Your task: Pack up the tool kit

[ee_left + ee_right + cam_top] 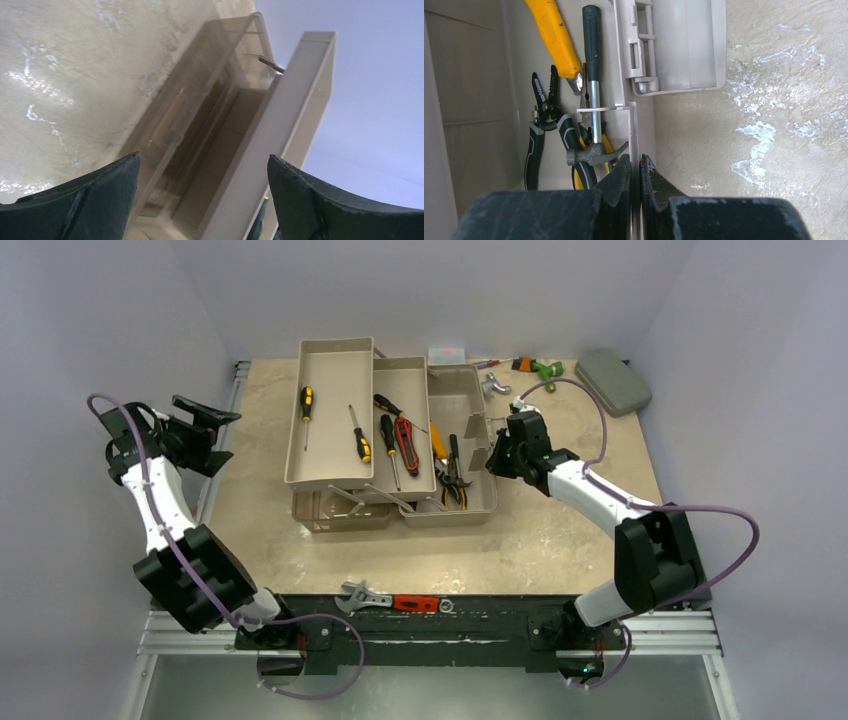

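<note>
The tool kit (335,390) stands open mid-table, a long beige box with its trays folded out to the left. Screwdrivers (358,435) and a red-handled tool (405,445) lie in the trays. Pliers (536,135), a hammer (594,100) and a yellow-handled tool (556,35) lie in the main bin. My right gripper (635,159) (497,455) is shut on the thin right wall (633,125) of the bin. At the table's left edge my left gripper (222,440) (203,157) stands wide open and empty, facing the tray side (280,120) from a distance.
An adjustable wrench (365,597) with a red handle lies on the black rail at the near edge. At the back right are a grey-green case (612,380), a small clear box (447,355), a green and orange tool (535,367) and a silver part (495,385).
</note>
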`<state>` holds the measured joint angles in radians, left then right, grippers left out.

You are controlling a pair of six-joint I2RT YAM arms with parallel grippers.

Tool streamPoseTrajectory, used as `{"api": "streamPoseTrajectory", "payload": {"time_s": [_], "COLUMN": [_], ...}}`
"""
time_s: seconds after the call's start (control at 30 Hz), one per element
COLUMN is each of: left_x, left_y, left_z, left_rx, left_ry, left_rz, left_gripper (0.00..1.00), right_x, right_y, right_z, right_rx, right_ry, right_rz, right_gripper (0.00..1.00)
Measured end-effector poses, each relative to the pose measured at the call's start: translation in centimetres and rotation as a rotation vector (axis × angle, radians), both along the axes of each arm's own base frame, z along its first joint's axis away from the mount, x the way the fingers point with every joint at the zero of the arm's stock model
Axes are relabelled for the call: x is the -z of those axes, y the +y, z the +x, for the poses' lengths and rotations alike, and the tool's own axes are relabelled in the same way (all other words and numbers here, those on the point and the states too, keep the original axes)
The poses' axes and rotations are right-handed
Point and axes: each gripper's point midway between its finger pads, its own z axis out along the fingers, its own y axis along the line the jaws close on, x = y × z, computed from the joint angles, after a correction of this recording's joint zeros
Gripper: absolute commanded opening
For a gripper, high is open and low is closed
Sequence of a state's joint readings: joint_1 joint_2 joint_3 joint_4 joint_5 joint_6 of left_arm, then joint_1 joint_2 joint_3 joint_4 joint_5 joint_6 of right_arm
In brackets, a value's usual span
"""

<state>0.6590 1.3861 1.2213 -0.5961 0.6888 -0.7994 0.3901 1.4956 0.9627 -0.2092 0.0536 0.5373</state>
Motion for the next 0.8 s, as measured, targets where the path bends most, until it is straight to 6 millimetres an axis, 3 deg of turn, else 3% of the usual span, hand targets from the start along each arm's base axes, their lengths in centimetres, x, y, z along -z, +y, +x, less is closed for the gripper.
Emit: {"api": "streamPoseTrajectory", "payload": {"time_s": [0.13,0.2,0.33,0.47,0.73,0.8], "left_x": [2.9,4.6,7.9,10.9,13.9,14.4], "left_y": [0.4,-0.3,-4.2,-7.9,-8.1,-8.8], "left_z": [0.4,0.9,2.1,1.1,-0.7,-0.7], "left_rx": [0.014,0.067,0.275,0.445,0.542,0.581], "left_ry": [0.085,0.146,0.249,0.345,0.463,0.471], "left_rz": [0.021,0.057,0.126,0.165,0.244,0.248], "left_gripper": [0.88,0.88,0.86,0.77,0.60,0.49], "right_x": [0.0,0.0,-0.1,-0.1,-0.1,-0.1], "right_y": [0.1,0.1,0.2,0.4,0.6,0.6], "right_z": [0.0,-0.1,-0.1,-0.1,-0.2,-0.2], "right_rx": [-0.004,-0.007,-0.016,-0.030,-0.045,-0.047], "right_ry": [-0.001,-0.002,-0.003,-0.003,-0.012,-0.012], "right_rz": [0.007,0.012,0.016,0.020,0.039,0.041], "right_gripper": [0.00,0.00,0.00,0.00,0.00,0.00]}}
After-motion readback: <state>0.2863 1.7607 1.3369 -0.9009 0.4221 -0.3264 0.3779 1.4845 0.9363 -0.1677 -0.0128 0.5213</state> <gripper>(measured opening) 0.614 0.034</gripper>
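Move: The near end of the toolbox lid's left rim is the left hand's target, about 12 cm to its right, 3 cm back and 17 cm below. The upper tray's middle lies 21 cm right, 8 cm ahead and 8 cm below that hand, with the tray's leftmost screwdriver 17 cm right, 7 cm ahead and 8 cm below. The right hand already has the box's right rim between its fingers; the hammer lies 7 cm left, 3 cm ahead and 8 cm below it. The left hand drops about 14 cm beside the upper tray and swings some 9 cm right towards the near end of the toolbox lid's left rim, its wrist tipping the fingers steeply down and turning clockwise by roughly 30 degrees as they close from wide open to a little over half. Meanwhile the right hand stays almost in place, keeping its shut fingers pinched on the box's right rim. ##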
